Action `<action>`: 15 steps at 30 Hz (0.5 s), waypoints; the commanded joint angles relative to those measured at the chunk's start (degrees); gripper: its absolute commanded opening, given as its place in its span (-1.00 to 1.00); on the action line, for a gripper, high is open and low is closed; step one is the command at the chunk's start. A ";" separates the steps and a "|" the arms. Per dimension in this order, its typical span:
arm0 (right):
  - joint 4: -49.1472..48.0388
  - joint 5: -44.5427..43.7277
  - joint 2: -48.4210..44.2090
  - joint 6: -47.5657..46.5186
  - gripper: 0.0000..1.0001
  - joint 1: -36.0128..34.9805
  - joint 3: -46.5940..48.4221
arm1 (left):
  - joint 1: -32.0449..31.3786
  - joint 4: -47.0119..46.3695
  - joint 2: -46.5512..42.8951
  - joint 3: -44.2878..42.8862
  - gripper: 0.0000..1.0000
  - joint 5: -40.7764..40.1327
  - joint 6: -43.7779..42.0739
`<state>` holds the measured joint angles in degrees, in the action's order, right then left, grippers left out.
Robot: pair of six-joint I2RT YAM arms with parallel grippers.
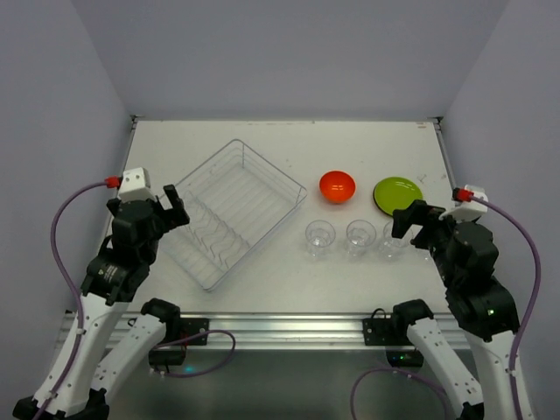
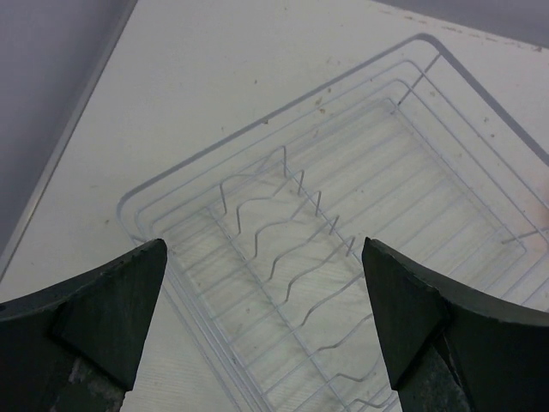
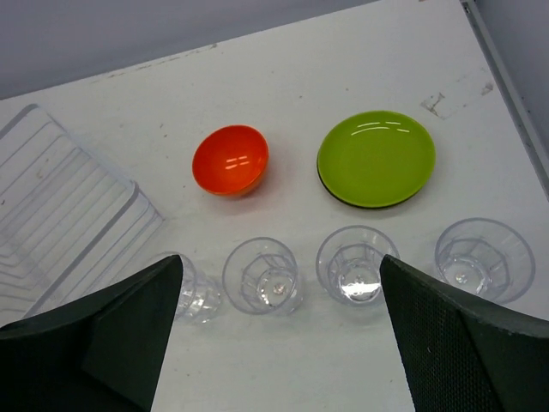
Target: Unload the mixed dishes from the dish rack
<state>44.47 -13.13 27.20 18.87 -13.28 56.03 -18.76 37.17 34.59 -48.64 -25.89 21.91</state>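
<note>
The see-through dish rack (image 1: 241,214) (image 2: 360,197) lies at an angle left of centre, and no dish shows inside it. To its right an orange-red bowl (image 1: 337,185) (image 3: 229,160) and a lime-green plate (image 1: 397,194) (image 3: 376,158) sit on the table. In front of them several clear tumblers stand upright in a row (image 1: 319,239) (image 3: 262,275). My left gripper (image 1: 175,208) (image 2: 263,257) hangs open over the rack's near left end. Above the right end of the tumbler row my right gripper (image 1: 411,223) (image 3: 281,266) is open and holds nothing. In the top view it hides part of that row.
The white table (image 1: 289,144) is walled at the back and on both sides. A raised rail (image 1: 280,325) runs along its near edge, where both arm bases sit. A corner of the rack (image 3: 60,215) reaches into the left of the right wrist view.
</note>
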 commanded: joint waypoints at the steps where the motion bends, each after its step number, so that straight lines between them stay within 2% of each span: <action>1: 2.99 -6.63 -1.88 -1.64 0.98 -4.38 1.45 | 0.31 3.60 -0.92 -7.60 1.00 -5.31 -1.96; 3: 3.87 -8.40 -2.94 -1.73 0.98 -6.92 1.80 | 0.31 6.23 -1.98 -10.58 1.00 -3.74 -2.66; 7: 3.17 -6.04 -6.71 -5.59 0.98 -8.78 0.75 | 0.31 10.72 -4.96 -14.28 1.00 -3.46 -4.07; 11: 4.47 -7.61 -11.20 -4.21 0.98 -8.78 0.92 | 0.31 12.75 -10.66 -14.64 1.00 -5.66 -5.91; 15: 8.52 -6.03 -10.68 -2.44 0.98 -8.78 3.12 | 0.31 11.88 -14.81 -13.32 1.00 -3.29 -9.07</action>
<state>50.00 -18.61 15.62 15.81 -21.80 57.39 -18.76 47.24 21.82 -62.02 -29.63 17.26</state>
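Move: The emptied dish rack lies about 13 cm ahead of my left hand and 9 cm to its right, some 22 cm below it. From my right hand the last glass set down, the rightmost of the row, stands about 7 cm ahead, 12 cm to the right and 25 cm below. The next glass is some 10 cm to the left of that one and level with it. The green plate lies about 16 cm beyond the rightmost glass and 6 cm to its left. Empty and wide open, I draw both hands back from the dishes. My left hand climbs about 10 cm, most of it first, backing some 7 cm and easing left away from the rack, its fingers tipping up about 15 degrees. My right hand backs about 5 cm away from the glasses, lifting slightly late on. Neither touches anything. ##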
